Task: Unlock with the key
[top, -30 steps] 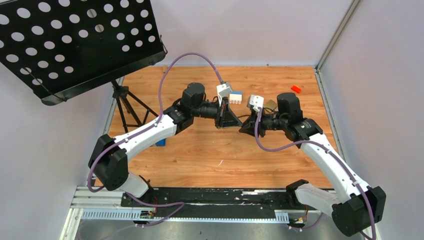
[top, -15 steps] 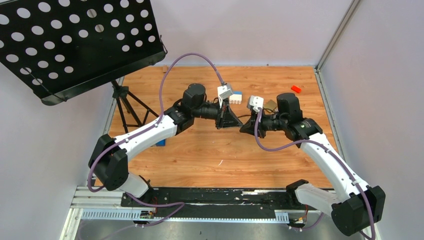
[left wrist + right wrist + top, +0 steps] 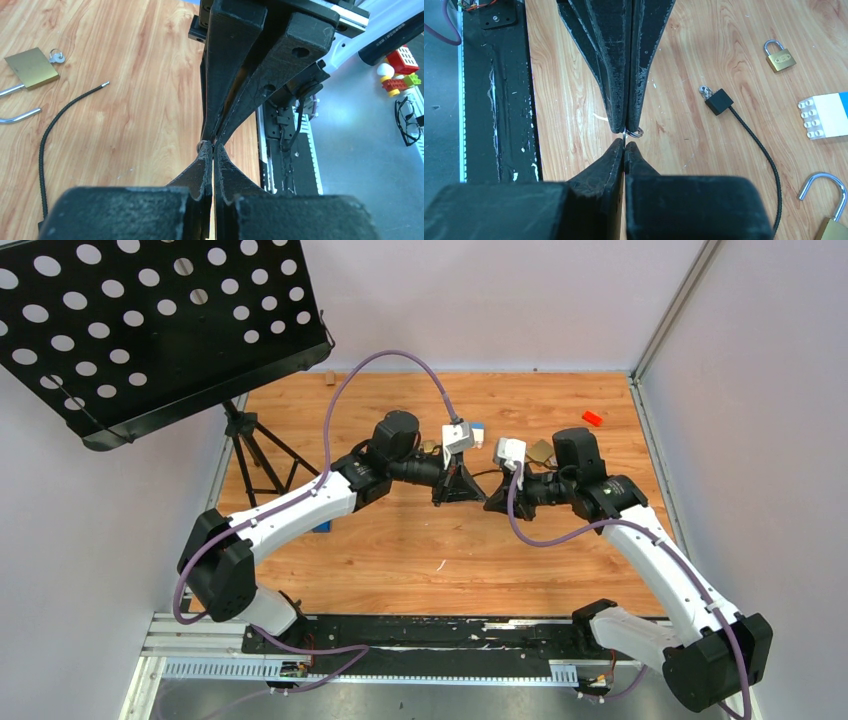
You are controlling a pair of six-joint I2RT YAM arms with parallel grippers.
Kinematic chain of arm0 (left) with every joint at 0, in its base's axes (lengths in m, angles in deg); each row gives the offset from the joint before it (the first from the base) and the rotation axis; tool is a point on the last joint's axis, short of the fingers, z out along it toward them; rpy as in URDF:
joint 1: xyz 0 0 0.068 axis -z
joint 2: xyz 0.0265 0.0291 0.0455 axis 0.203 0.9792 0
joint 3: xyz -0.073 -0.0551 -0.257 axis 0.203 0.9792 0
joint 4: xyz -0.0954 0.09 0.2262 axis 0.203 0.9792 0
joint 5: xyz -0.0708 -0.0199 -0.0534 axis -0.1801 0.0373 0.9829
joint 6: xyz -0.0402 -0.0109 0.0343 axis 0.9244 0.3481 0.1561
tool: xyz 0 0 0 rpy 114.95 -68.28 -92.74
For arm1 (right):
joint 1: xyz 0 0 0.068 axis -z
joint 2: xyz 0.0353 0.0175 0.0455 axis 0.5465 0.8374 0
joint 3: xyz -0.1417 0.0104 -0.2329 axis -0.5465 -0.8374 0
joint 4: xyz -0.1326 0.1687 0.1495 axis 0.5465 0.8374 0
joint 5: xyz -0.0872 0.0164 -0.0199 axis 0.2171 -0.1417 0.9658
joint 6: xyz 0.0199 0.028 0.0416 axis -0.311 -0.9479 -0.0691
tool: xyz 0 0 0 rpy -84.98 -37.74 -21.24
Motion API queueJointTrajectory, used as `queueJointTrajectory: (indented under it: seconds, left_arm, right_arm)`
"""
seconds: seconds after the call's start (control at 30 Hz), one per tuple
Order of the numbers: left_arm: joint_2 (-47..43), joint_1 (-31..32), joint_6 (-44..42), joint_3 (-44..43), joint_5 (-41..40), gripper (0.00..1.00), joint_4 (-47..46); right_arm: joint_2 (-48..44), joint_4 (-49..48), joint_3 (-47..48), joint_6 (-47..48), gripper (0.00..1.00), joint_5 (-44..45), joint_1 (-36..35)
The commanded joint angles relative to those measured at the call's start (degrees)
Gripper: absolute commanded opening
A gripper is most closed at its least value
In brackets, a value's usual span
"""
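Observation:
The key point(image 3: 625, 134) shows edge-on as a thin grey sliver, with its small wire ring point(image 3: 638, 132) sticking out to one side. My left gripper point(image 3: 468, 497) and right gripper point(image 3: 489, 503) meet tip to tip above the middle of the wooden table. Both are shut on the key, which bridges the two sets of tips. In the left wrist view, my left gripper point(image 3: 213, 146) is closed and the ring point(image 3: 200, 146) peeks out at its tips. My right gripper point(image 3: 625, 144) is closed too. A small shut brass padlock point(image 3: 780, 59) lies on the table.
A larger brass padlock point(image 3: 31, 67) lies with its shackle open and a small grey metal piece at its base. A black cable with a blocky end point(image 3: 719, 102) lies nearby. A white-blue brick point(image 3: 826, 115), a red brick point(image 3: 593, 418) and a music stand point(image 3: 160, 330) stand around.
The right gripper's jaws have closed onto the key held in the left gripper. Both wrists have rolled slightly, and the meeting point has shifted a little toward the near edge.

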Motion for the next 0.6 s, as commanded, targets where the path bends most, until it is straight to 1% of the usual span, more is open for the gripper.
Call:
queueJointTrajectory:
  seconds: [0.0, 0.3, 0.33, 0.47, 0.5, 0.53, 0.57]
  left_arm:
    - [-0.9, -0.4, -4.2, 0.0, -2.0, 0.00, 6.9]
    - [-1.4, -0.2, -4.3, -0.2, -2.3, 0.00, 7.1]
    - [-1.3, -0.2, -4.4, -0.4, -2.4, 0.06, 7.3]
    - [-2.2, -0.2, -5.0, -1.6, -3.8, 0.39, 8.2]
    - [-2.6, -0.2, -5.1, -1.8, -4.1, 0.49, 8.3]
    - [-2.9, -0.2, -5.7, -2.1, -4.2, 0.55, 8.5]
    - [-3.2, -0.2, -6.7, -2.5, -4.1, 0.58, 8.9]
  right_arm:
    - [-0.7, -0.5, 3.7, 2.5, 0.00, -0.2, 1.0]
    - [1.1, 1.6, 5.0, 3.9, 0.00, -1.6, 0.9]
    - [1.3, 1.7, 5.1, 4.0, 0.00, -1.7, 1.0]
    - [1.8, 2.5, 4.9, 4.7, 0.00, -1.7, 0.9]
    - [1.8, 2.6, 4.7, 4.8, 0.00, -1.6, 0.9]
    - [1.7, 2.7, 4.5, 5.0, 0.00, -1.5, 0.9]
    - [1.7, 2.8, 4.3, 5.1, 0.00, -1.4, 0.9]
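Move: The key sits between the two sets of closed fingertips, about 1 cm to the left hand's right and level with it; from the right hand it is about 2 cm to the left and 1 cm lower. On the table, some 21 cm below the left hand, the black cable lock lies about 7 cm ahead and 4 cm left, the white-blue block roughly 21 cm straight ahead, and the open brass padlock about 17 cm ahead and 15 cm right. The left fingers let go of the key, staying shut at first and then opening to about half, while that hand sinks about 2 cm and draws some 1 cm to the left, off the ring end. The right hand keeps its pinch on the key and holds it nearly still, shifting no more than half a centimetre. ##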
